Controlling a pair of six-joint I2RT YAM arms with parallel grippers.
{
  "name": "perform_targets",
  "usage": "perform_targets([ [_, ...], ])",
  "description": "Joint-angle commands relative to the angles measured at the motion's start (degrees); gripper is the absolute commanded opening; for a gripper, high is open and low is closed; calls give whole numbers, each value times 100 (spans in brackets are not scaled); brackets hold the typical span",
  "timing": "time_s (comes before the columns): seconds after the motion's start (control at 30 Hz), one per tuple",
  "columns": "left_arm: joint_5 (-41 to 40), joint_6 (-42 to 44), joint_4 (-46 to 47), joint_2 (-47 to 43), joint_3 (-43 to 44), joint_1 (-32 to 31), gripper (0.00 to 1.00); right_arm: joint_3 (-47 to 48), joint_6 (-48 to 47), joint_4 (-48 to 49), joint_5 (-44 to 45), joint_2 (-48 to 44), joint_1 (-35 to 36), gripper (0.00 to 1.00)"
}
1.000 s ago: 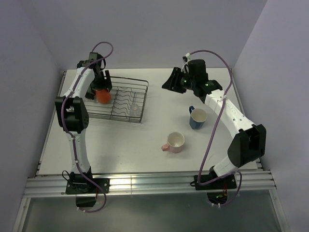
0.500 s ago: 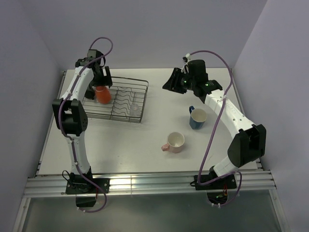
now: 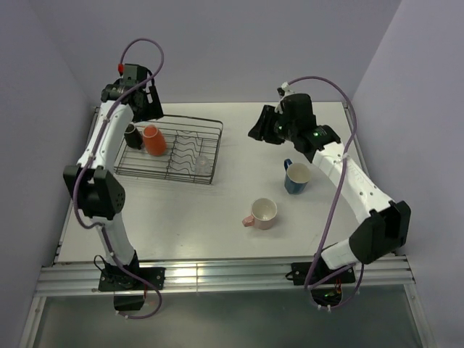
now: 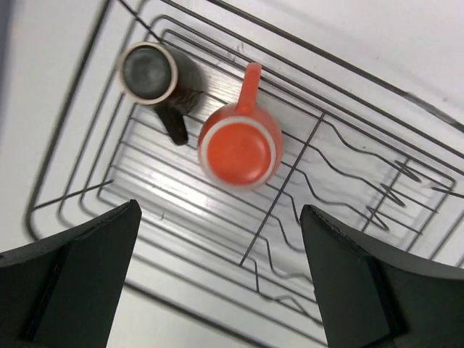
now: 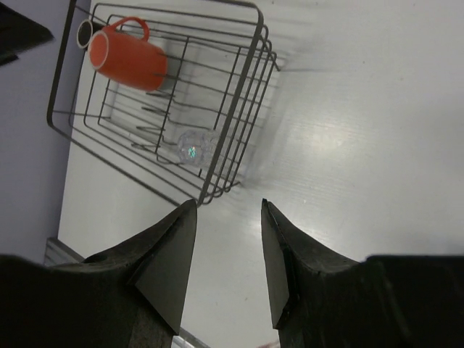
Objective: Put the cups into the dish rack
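Note:
The dish rack (image 3: 218, 145) stands at the table's back left. Inside it, at the left end, an orange cup (image 3: 153, 140) sits beside a dark brown cup (image 3: 133, 135); a clear glass tumbler (image 3: 203, 164) stands near its right end. My left gripper (image 3: 141, 105) hangs open above the rack's back left, holding nothing. In the left wrist view the orange cup (image 4: 239, 148) shows its base and so does the dark cup (image 4: 156, 72). A blue cup (image 3: 297, 177) and a pink cup (image 3: 262, 213) stand on the table. My right gripper (image 3: 262, 123) hovers open and empty between rack and blue cup.
The right wrist view looks down on the rack (image 5: 243, 72), the orange cup (image 5: 127, 61) and the tumbler (image 5: 192, 148), with bare table under the right gripper (image 5: 228, 210). Walls close in behind and on both sides. The left gripper (image 4: 221, 217) frames the orange cup's end of the rack.
My left gripper has let go of the orange cup and risen up and back from it. The cup now rests in the rack. The right arm shifted slightly to the right.

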Motion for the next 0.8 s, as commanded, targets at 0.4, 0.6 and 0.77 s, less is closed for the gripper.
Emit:
perform_targets([
  [0.4, 1346, -626, 1973, -4345, -3182, -392, 99, -1520, 547, -1168, 2675, -1870, 2670, 49],
  [0.6, 1831, -582, 2062, -4654, -3474, -445, 99, -1837, 1119, -1652, 3563, -1888, 3356, 50],
  [0.77, 1972, -564, 2203, -4743, -3668, -454, 99, -2179, 1374, -1600, 3617, -1853, 3427, 51],
])
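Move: The pink cup lies about 14 cm back from the right hand, some 3 cm to its right and roughly 21 cm below. At much the same depth below, the blue cup stands about level with this hand and 15 cm to its right, the glass in the rack some 4 cm ahead and 18 cm left. From the empty left hand, the pink cup is roughly 25 cm back, 39 cm right and 16 cm below. Back towards its base by about 18 cm, the right arm sweeps its half-open fingers towards the pink cup, first nearly level, then sinking some 8 cm as they tilt down, stopping short of the cup. Meanwhile the empty, wide-open left hand swings up and back, away from the set-down orange cup, drifts right and settles a little, fingers tipping up about 25 degrees. ##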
